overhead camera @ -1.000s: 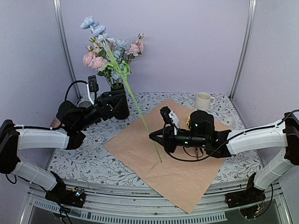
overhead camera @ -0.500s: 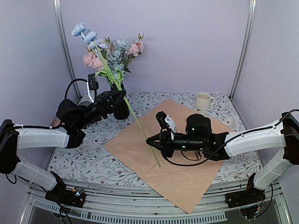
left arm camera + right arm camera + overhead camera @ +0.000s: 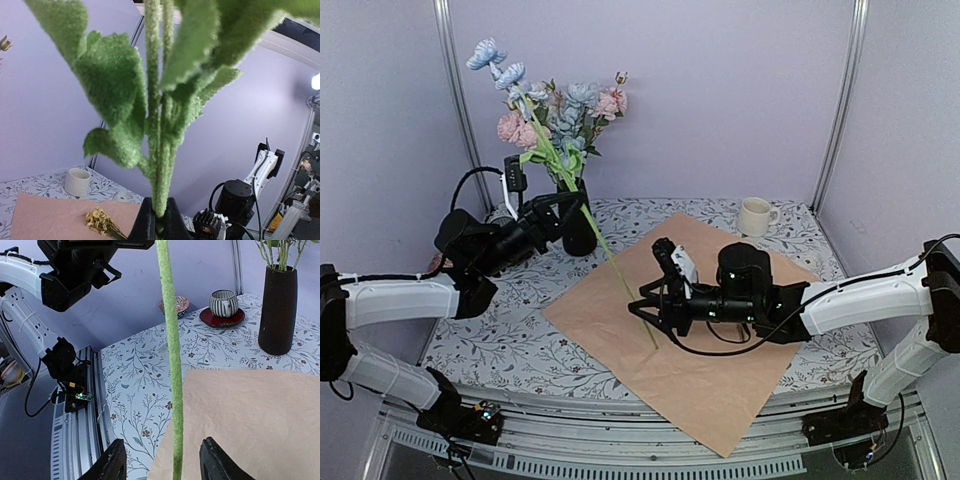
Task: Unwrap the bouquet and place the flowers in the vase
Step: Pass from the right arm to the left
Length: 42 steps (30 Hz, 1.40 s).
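A long-stemmed pale blue flower (image 3: 496, 62) slants from high at the left down to the tan wrapping paper (image 3: 700, 350), which lies spread flat. My left gripper (image 3: 582, 204) is shut on its fuzzy green stem (image 3: 161, 165) just below the leaves, in front of the vase. Lower down, my right gripper (image 3: 646, 306) stands open, the stem (image 3: 172, 365) passing free between its fingers (image 3: 112, 460). The tall black vase (image 3: 277, 310) holds pink and blue flowers (image 3: 582, 104). A small yellow cluster (image 3: 100, 222) lies on the paper.
A cream mug (image 3: 755, 215) stands at the back right. A striped cup on a red saucer (image 3: 223, 304) and a small bowl (image 3: 175, 305) sit left of the vase. Purple walls and metal posts close in the floral-patterned table (image 3: 500, 340).
My left gripper has shut on the stem near the leaves. My right gripper has opened off the lower stem. The flower has swung a little to the left and leans slightly more.
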Motion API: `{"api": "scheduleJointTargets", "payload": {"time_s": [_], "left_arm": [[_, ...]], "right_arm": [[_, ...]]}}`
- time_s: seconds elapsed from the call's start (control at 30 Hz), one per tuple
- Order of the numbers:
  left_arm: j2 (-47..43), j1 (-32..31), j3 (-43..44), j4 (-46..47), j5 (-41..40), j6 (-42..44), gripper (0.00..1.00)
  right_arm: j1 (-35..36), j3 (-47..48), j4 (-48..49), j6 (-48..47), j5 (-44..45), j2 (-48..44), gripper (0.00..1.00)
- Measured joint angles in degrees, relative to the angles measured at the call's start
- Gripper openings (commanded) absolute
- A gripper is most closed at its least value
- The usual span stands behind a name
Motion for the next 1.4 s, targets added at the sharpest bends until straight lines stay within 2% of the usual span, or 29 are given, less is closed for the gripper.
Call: {"api": "scheduleJointTargets", "payload": {"time_s": [0.17, 0.23, 0.27, 0.3, 0.73, 0.93, 1.13, 1.27, 1.4], "left_arm": [[-2.7, 0.0, -0.6, -2.4, -1.4, 2.1, 0.0], [-3.6, 0.0, -1.0, -3.4, -1.9, 2.8, 0.0], [-4.1, 0.0, -1.3, -4.0, -2.3, 3.2, 0.0], [-4.5, 0.0, -1.6, -4.6, -2.6, 3.7, 0.0], [-10.0, 0.0, -3.3, -11.5, -6.8, 8.3, 0.0], [-13.6, 0.0, -4.1, -15.0, -10.6, 11.5, 0.0], [-17.1, 0.0, -4.2, -19.1, -16.2, 15.6, 0.0], [-17.5, 0.4, -2.7, -23.2, -21.7, 17.9, 0.0], [-16.6, 1.4, 0.5, -27.4, -27.3, 18.0, 0.0]], "right_arm": [[0.0, 0.0, -0.9, -1.3, 1.8, -0.8, 0.73], [0.0, -0.1, -0.9, -1.9, 3.2, -1.8, 0.84], [0.0, -0.3, -0.9, -2.0, 3.8, -2.5, 0.95], [0.0, -0.7, -0.9, -2.1, 4.8, -3.3, 1.0], [-0.6, -4.7, -1.1, -4.8, 17.1, -10.4, 0.99], [-4.8, -5.3, -2.2, -5.2, 21.6, -14.4, 0.99], [-10.7, -5.3, -4.3, -4.7, 25.3, -16.8, 0.99], [-11.4, -5.6, -4.0, -6.1, 28.4, -16.9, 0.99], [-11.5, -9.4, 0.4, -7.5, 29.8, -15.8, 0.99]]}}
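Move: The left hand has the light blue flower's stem shut in its fingers; the vase it goes to stands about 26 cm ahead, 8 cm to its left, its middle some 23 cm lower, with the striped cup level with the vase and about 21 cm left of it. The half-open right fingers still straddle the stem; from that hand the yellow flowers lie roughly 14 cm ahead, 24 cm right and 19 cm down, and the paper's middle 4 cm ahead, 7 cm right, 21 cm down. The right hand spreads its half-open fingers wide and backs off the stem to its right, then right and forward together over the paper towards the yellow flowers, about 15 cm right and 11 cm forward, rising some 6 cm before sinking a little, and turning about 40 degrees clockwise. The left hand keeps its grip on the stem and carries the flower left about 8 cm at nearly the same height, curving forward at the end towards the vase while turning some 30 degrees counter-clockwise. ##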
